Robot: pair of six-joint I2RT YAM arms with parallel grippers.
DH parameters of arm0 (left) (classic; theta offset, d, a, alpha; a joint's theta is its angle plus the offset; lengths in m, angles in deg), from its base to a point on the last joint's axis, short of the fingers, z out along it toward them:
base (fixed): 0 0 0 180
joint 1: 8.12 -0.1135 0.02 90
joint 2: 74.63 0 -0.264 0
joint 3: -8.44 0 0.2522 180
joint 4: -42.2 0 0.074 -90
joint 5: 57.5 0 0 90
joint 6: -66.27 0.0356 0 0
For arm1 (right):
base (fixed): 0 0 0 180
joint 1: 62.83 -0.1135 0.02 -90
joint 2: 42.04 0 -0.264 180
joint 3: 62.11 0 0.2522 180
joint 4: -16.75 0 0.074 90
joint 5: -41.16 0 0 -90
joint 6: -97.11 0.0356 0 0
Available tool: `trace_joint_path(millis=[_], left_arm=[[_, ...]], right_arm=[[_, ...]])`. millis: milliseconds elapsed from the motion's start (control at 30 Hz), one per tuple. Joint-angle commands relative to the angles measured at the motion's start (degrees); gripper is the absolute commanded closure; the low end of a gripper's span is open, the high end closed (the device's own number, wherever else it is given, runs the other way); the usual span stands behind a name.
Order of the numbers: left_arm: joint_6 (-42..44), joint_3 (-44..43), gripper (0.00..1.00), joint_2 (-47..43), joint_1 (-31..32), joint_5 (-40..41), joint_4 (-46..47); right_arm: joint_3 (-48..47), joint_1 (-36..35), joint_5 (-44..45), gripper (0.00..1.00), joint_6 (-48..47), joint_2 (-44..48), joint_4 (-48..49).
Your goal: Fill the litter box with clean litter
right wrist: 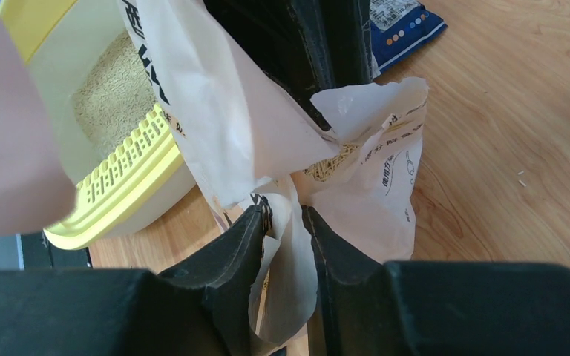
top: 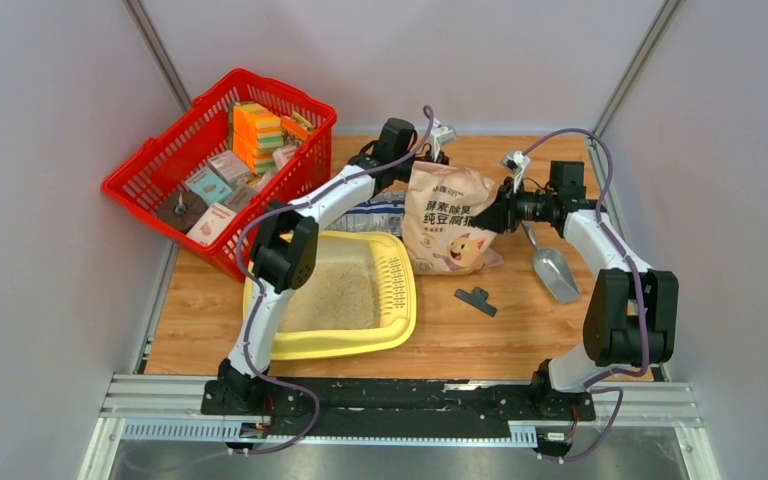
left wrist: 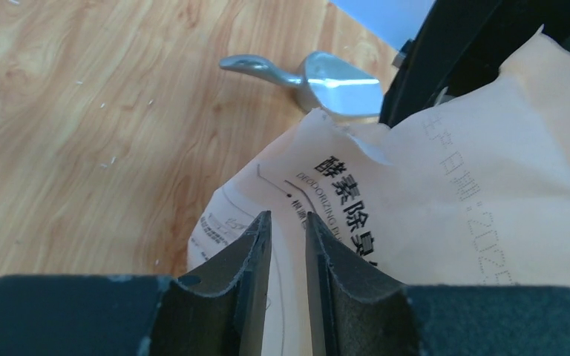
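Note:
The pale-yellow litter box (top: 360, 340) lies left of centre with a layer of beige clean litter (top: 340, 295) in it; both also show in the right wrist view, the box (right wrist: 119, 194) and the litter (right wrist: 111, 93). The tan paper bag (top: 450, 222) stands upright just right of the box. My left gripper (top: 420, 160) is at the bag's top left corner, its jaws (left wrist: 288, 215) closed narrowly on the bag's paper (left wrist: 445, 185). My right gripper (top: 488, 220) is shut on the bag's torn top edge (right wrist: 371, 148), with folded paper between its fingers (right wrist: 282, 209).
A red mesh basket (top: 160, 170) of packets stands at the back left. A blue-and-white bag (top: 375, 212) lies behind the litter box. A metal scoop (top: 552, 268) lies right of the tan bag, and a black clip (top: 476, 299) lies in front of it.

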Motion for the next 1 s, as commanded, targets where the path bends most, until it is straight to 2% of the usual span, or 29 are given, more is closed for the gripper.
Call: trace_joint_path(millis=[0,167,467,567,667,767,967], left_arm=[[-7.5,0.1,0.69,-3.7,-0.1,-5.2,8.6],[-12.4,2.3,0.69,-4.4,0.7,-7.8,12.8],[-10.4,2.3,0.71,-3.6,1.1,-8.7,9.6],[-10.4,0.8,0.72,-2.8,1.1,-9.1,8.6],[-9.8,-0.3,0.73,-2.1,1.1,-8.9,7.4],[-9.8,-1.0,0.73,-1.7,1.1,-8.6,6.9],[-8.2,-1.7,0.74,-1.9,1.0,-8.5,4.6]], right_arm=[[-2.9,-0.5,-2.4,0.72,0.4,-1.4,-1.2],[-3.2,-0.2,-2.5,0.7,-1.7,-1.7,-2.9],[-1.3,0.3,-0.5,0.61,-11.5,0.2,-4.6],[-0.8,0.4,0.3,0.55,-13.3,0.4,-4.4],[0.5,0.8,1.4,0.42,-12.0,1.0,-1.5],[1.7,1.3,2.6,0.36,-11.8,1.4,0.8],[1.0,2.7,2.3,0.33,-10.9,0.8,2.4]])
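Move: The right hand has the near-right rim of the upright litter bag between its fingers; the bag's middle lies about 6 cm left, level fore-and-aft and some 8 cm below. The scoop is roughly 18 cm right and 11 cm back, the black clip straight back about 17 cm, both some 16 cm down. From the left hand at the far rim, the bag's middle is about 10 cm back, 1 cm to the left and 8 cm down. Right fingers open wide, releasing the bag rim and sinking 2 cm; left hand lifts 3 cm and draws back 2. ##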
